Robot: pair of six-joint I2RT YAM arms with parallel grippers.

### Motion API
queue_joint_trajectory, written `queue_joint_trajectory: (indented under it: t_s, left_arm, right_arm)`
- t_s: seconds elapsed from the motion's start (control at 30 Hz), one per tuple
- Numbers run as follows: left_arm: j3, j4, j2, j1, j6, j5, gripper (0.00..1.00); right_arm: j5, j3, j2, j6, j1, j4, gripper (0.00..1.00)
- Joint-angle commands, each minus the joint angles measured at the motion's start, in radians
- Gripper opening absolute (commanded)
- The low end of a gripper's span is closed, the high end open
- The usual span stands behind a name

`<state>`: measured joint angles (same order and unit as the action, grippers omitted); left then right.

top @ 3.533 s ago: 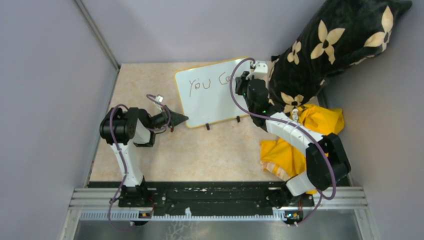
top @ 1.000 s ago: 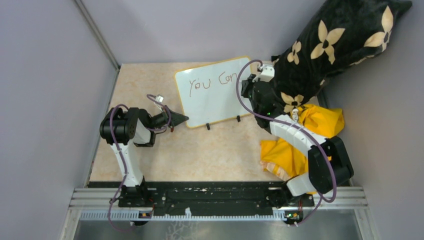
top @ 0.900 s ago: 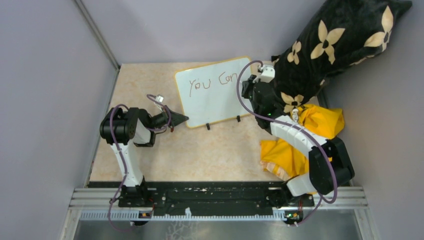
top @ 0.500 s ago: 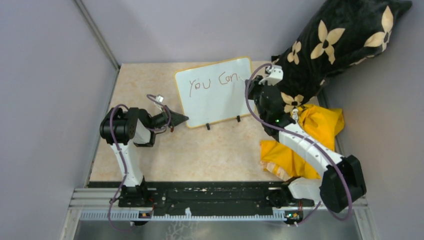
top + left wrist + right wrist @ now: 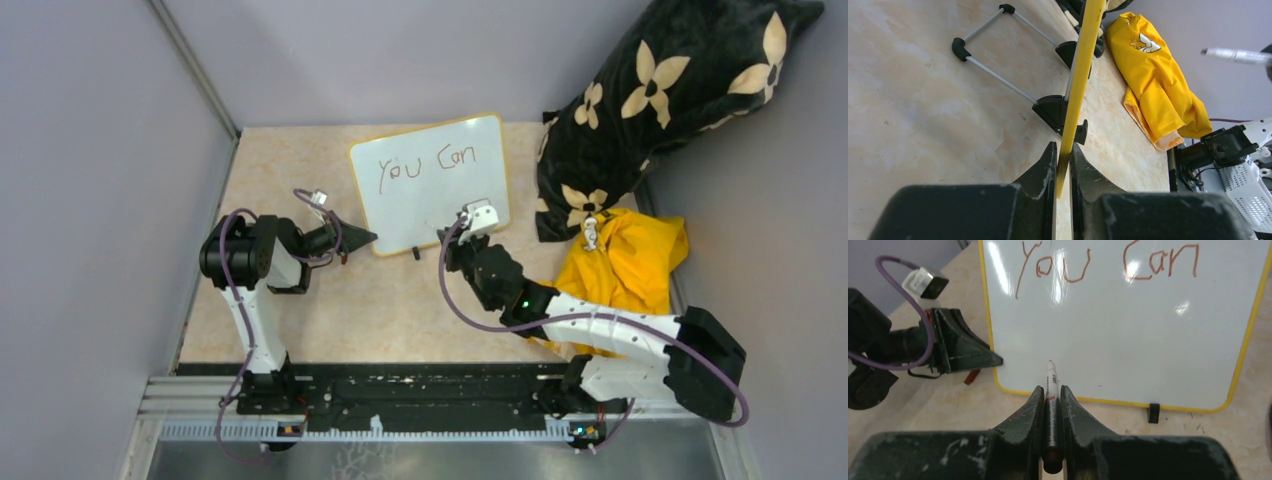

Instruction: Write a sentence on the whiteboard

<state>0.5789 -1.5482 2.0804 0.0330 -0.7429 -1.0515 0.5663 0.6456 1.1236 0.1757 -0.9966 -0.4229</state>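
The whiteboard [image 5: 430, 195] stands tilted at the back of the table, white with a yellow frame. On its top line the sentence reads "You Can" [image 5: 425, 162] in reddish-brown marker, large in the right wrist view [image 5: 1108, 262]. My left gripper [image 5: 368, 238] is shut on the board's lower left corner, its jaws pinching the yellow edge [image 5: 1080, 75]. My right gripper [image 5: 455, 245] is held up in front of the board, shut on a marker [image 5: 1050, 385]. The marker's tip points at the blank lower left part of the whiteboard [image 5: 1128, 335]; whether it touches, I cannot tell.
A black pillow with cream flowers [image 5: 660, 90] leans in the back right corner. A yellow garment [image 5: 625, 260] lies right of the board, under my right arm. The board's black feet [image 5: 1055, 107] and wire stand [image 5: 993, 75] rest on the beige tabletop. Grey walls close both sides.
The word "Can" was completed. My right arm then swung from the board's upper right edge down and left to its lower middle, marker still held. The left arm has not moved.
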Motion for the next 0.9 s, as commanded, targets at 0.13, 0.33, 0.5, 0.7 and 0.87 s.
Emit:
queue_joint_trajectory:
  t_s: [0.13, 0.33, 0.5, 0.7, 0.87]
  left_arm:
    - [0.004, -0.055, 0.019, 0.004, -0.012, -0.002, 0.0]
    - [0.004, -0.056, 0.02, 0.004, -0.013, -0.002, 0.0]
    - [0.002, -0.055, 0.019, 0.002, -0.012, -0.002, 0.0]
    - [0.002, -0.053, 0.018, 0.003, -0.011, -0.001, 0.0]
    - [0.002, -0.054, 0.015, 0.002, -0.01, -0.001, 0.0]
  right_arm:
    - [0.125, -0.002, 0.128, 0.016, -0.071, -0.167, 0.0]
    - [0.118, 0.051, 0.248, 0.019, -0.071, -0.258, 0.0]
    - [0.126, 0.112, 0.328, 0.009, -0.067, -0.295, 0.0]
    - [0.071, 0.197, 0.405, 0.007, -0.049, -0.279, 0.0]
    - [0.038, 0.242, 0.438, 0.041, -0.02, -0.25, 0.0]
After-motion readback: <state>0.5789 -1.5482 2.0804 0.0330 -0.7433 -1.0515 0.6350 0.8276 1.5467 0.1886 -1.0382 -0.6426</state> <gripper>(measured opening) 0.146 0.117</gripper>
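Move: The marker held in the right gripper is meant for the blank part of the whiteboard under "You", about 15 cm ahead of the right hand, 9 cm to its left and 6 cm lower. "You" stands some 19 cm ahead, 9 cm left, about level in height; "Can" about 22 cm ahead, 4 cm right. From the left gripper, pinching the board's lower left corner, that blank part lies roughly 6 cm ahead, 7 cm right and 9 cm above. Carry the right gripper, marker still pinched and pointing at the board, about 7 cm left towards the blank space under "You". Sink some 5 cm at first, then come back up about 2 cm, easing forward roughly 4 cm overall with the tip kept clear of the board. Keep the left gripper still on the board's corner. ##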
